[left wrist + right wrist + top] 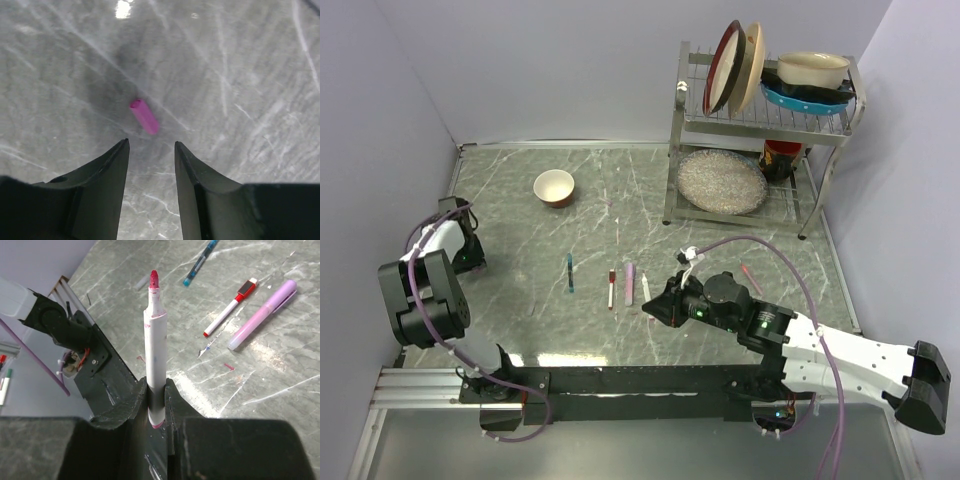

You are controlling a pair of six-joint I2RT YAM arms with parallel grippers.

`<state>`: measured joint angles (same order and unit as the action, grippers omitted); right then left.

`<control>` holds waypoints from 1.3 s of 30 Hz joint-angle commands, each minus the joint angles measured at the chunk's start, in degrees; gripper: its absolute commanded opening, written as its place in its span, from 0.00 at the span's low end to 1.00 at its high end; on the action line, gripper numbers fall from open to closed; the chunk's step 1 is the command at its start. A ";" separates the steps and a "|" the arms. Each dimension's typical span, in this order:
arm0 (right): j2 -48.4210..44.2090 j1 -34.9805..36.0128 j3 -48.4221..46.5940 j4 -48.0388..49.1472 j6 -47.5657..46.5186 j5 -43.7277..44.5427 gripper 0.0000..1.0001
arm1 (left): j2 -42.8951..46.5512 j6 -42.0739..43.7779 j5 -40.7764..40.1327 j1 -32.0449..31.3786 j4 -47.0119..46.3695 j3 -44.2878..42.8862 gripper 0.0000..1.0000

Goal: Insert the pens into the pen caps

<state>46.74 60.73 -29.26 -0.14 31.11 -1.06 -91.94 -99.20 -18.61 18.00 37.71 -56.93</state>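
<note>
My right gripper (156, 385) is shut on the lower end of a white-barrelled pen (154, 335), which stands upright with its pinkish-red tip (154, 277) bare. In the top view that gripper (655, 300) sits mid-table, just right of a row of pens. The row holds a teal pen (569, 272), a red-and-white pen (612, 288) and a lilac pen (629, 283). A magenta pen cap (144, 116) lies on the marble just ahead of my left gripper (150, 142), which is open with nothing between its fingers. The left gripper (470, 255) is at the table's left edge.
A small bowl (554, 187) stands at the back left. A metal dish rack (760, 130) with plates and bowls fills the back right, with a large speckled plate (722, 181) on its lower shelf. A thin pink piece (750, 270) lies right of my right gripper.
</note>
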 commanded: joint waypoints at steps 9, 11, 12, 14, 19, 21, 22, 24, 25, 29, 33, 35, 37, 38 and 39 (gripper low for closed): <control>0.10 -0.88 -2.30 1.73 -1.05 0.97 0.00 | -3.51 -5.74 -2.39 -0.07 2.37 -0.38 0.44; 0.19 -0.88 -2.47 1.20 -1.23 0.97 0.00 | -4.47 -6.27 -3.01 0.02 3.32 -0.73 0.43; 0.19 -0.96 -2.47 1.20 -1.23 0.97 0.00 | -4.74 -6.62 -3.10 0.02 3.68 -1.51 0.43; 0.19 -0.96 -2.39 1.20 -1.23 2.20 0.00 | -5.96 -6.71 -3.53 -0.07 4.73 -2.57 0.42; 0.37 -1.05 -2.30 1.28 -0.88 2.29 0.00 | -7.11 -8.03 -5.29 -0.07 8.25 -4.77 0.36; 0.54 -1.05 -2.30 1.29 -0.79 2.38 0.00 | -7.20 -7.94 -5.30 -0.07 8.16 -4.77 0.36; 0.72 -1.05 -2.30 1.20 -0.79 2.38 0.00 | -7.29 -8.29 -5.21 0.02 8.25 -4.86 0.36; 0.81 -0.96 -2.39 1.11 -0.62 2.20 0.00 | -7.46 -7.06 -5.38 -0.07 7.29 -5.21 0.37; 0.72 -1.05 -2.39 1.20 -0.53 2.12 0.00 | -7.55 -7.06 -5.56 0.02 7.72 -5.39 0.37; 0.46 -1.05 -2.47 1.11 -0.44 2.12 0.00 | -7.99 -7.07 -5.82 0.28 7.99 -5.92 0.37; 0.54 -1.05 -2.47 1.20 -0.26 2.03 0.00 | -8.69 -6.53 -5.65 0.81 8.69 -6.35 0.28; 0.46 -1.05 -2.56 1.11 -0.26 2.03 0.00 | -8.96 -6.36 -5.65 0.81 9.22 -6.36 0.19; 0.54 -1.05 -2.56 1.11 -0.26 2.03 0.00 | -8.43 -6.27 -5.38 0.90 8.87 -5.83 0.13; 0.63 -1.05 -2.56 1.02 -0.26 2.11 0.00 | -8.26 -5.84 -4.95 0.81 8.08 -5.04 0.08; 0.63 -1.05 -2.65 0.93 -0.35 2.03 0.00 | -7.99 -5.40 -4.68 0.81 7.64 -4.69 0.06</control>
<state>47.59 59.96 -29.28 -0.25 30.61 0.08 -100.03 -104.27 -21.37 18.46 44.23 -61.89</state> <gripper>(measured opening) 0.198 0.115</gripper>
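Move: The pink pen cap lies just under the left hand's half-open fingers, about 3 cm below, 1 cm back and 1 cm to the left. Farther from that hand, a clear cap lies about 12 cm back and 14 cm right, the teal pen 3 cm back and 25 cm right, and the bowl 22 cm ahead and 20 cm right. From the right hand, still holding the uncapped pen, the pink cap is some 17 cm ahead, 47 cm left and 16 cm below. The pink cap is what the left hand sinks onto, going down about 2.5 cm with a slight drift back, tipping the wrist by some 10 degrees. Once low it creeps about 1 cm left at that height, then its fingers close from half open to nearly shut, and the tips pinch the cap by its near end on the table. ##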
